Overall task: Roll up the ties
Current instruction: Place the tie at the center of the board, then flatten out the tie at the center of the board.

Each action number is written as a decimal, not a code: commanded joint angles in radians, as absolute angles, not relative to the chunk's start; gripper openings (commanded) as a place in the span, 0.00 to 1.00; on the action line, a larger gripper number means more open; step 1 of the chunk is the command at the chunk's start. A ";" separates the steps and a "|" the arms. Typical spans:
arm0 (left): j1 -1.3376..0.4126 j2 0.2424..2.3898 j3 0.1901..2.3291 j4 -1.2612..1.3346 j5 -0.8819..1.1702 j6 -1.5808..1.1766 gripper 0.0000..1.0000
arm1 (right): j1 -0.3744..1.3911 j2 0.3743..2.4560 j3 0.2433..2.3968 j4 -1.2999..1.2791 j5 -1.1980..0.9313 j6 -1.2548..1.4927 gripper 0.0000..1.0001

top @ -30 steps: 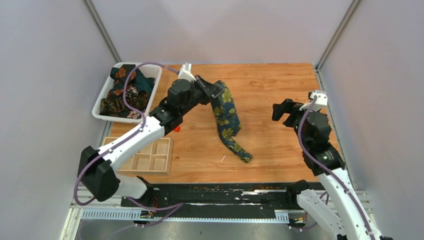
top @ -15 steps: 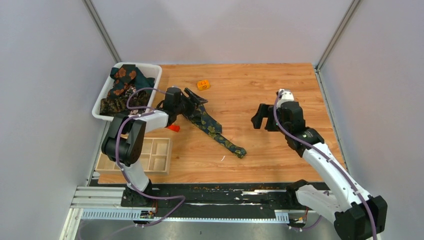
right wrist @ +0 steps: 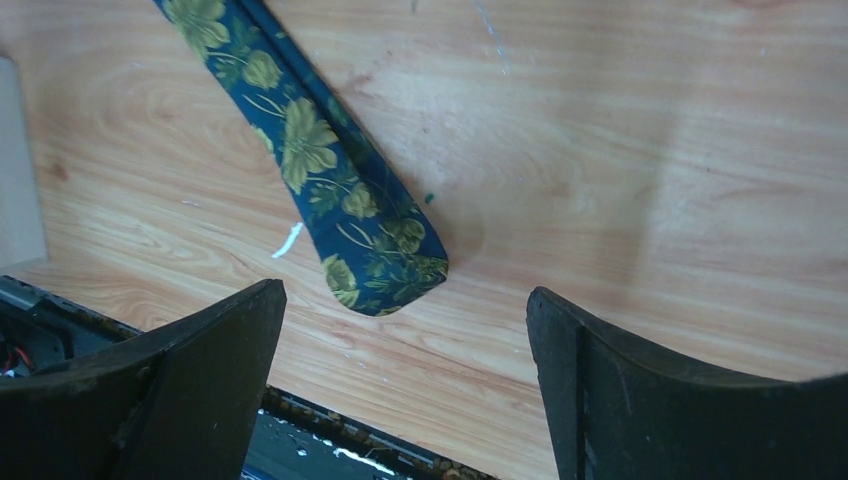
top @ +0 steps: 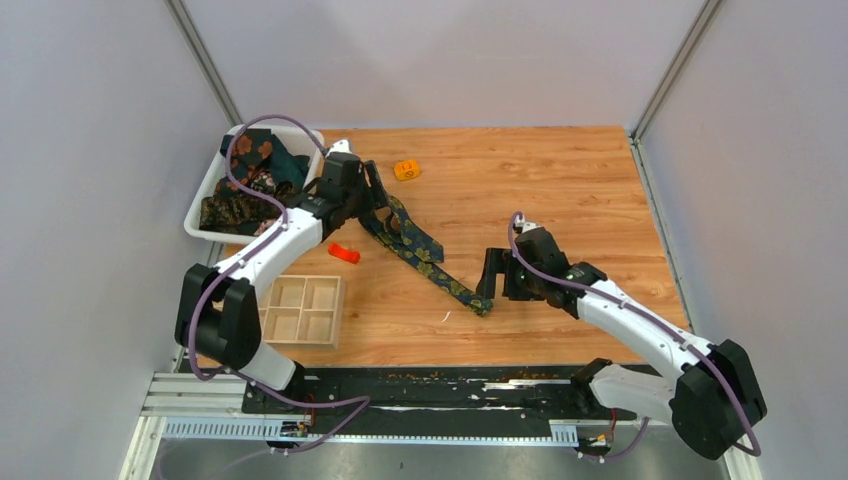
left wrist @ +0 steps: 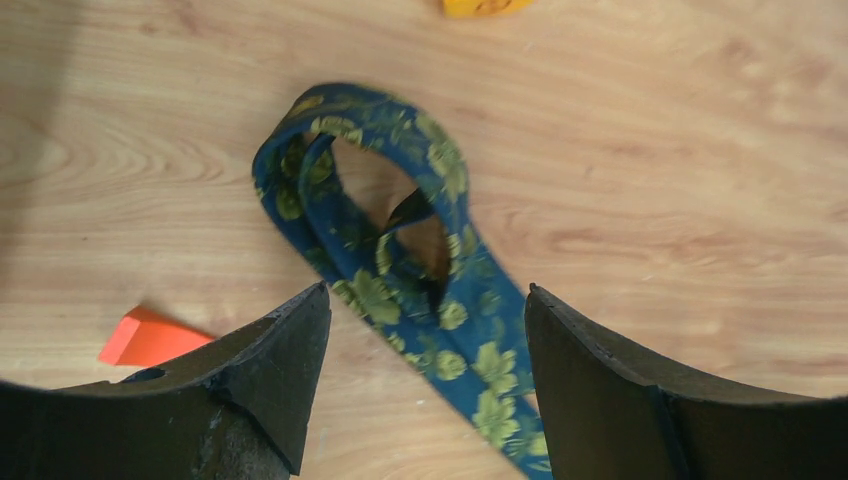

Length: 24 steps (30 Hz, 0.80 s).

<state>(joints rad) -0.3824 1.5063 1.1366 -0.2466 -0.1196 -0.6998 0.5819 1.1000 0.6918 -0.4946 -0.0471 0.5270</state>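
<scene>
A navy tie with yellow-green flowers lies diagonally on the wooden table. Its far end is curled into a loose loop. My left gripper hovers open just above that loop, and the tie's strip passes under the gap between the jaws, untouched. My right gripper is open over the near pointed end, with the jaws standing wide on either side of the tip. More ties, dark green with orange blooms, are piled in the white bin.
The white bin sits at the far left corner. A wooden compartment tray lies near the left front. A red piece and an orange piece lie beside the tie. The black rail borders the front edge.
My left gripper has opened and let go of the navy tie, which dropped onto the table. The right arm swung left and toward the front edge, to the tie's near tip.
</scene>
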 commanded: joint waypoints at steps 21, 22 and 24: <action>-0.437 1.866 1.324 -0.236 -0.035 -0.280 0.81 | 0.586 1.332 0.596 -0.261 -0.153 0.548 0.37; -0.436 1.886 1.344 -0.241 -0.029 -0.277 0.81 | 0.587 1.334 0.593 -0.261 -0.153 0.544 0.35; -0.436 1.925 1.376 -0.255 -0.028 -0.275 0.81 | 0.586 1.335 0.587 -0.261 -0.153 0.539 0.34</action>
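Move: The tie's near end lies under the right hand, some 2 cm back, 2 cm left and 8 cm down; a white scrap lies about 7 cm left of that end and 1 cm nearer the base. The tie's raised far loop is about 4 cm ahead of the left hand, 5 cm right and 14 cm below. Beyond that loop the yellow cube stands about 10 cm forward and 3 cm right; the red block is about 8 cm back and 9 cm left of the loop. The tie's near end is taken between the right fingers, which sink about 6.5 cm, drifting slightly left, and close from wide open to about a third. Towards the loop at the other end the left hand drops some 10 cm, then eases right and forward, turning about 20 degrees clockwise and rolling its left side up, its fingers staying wide open. ##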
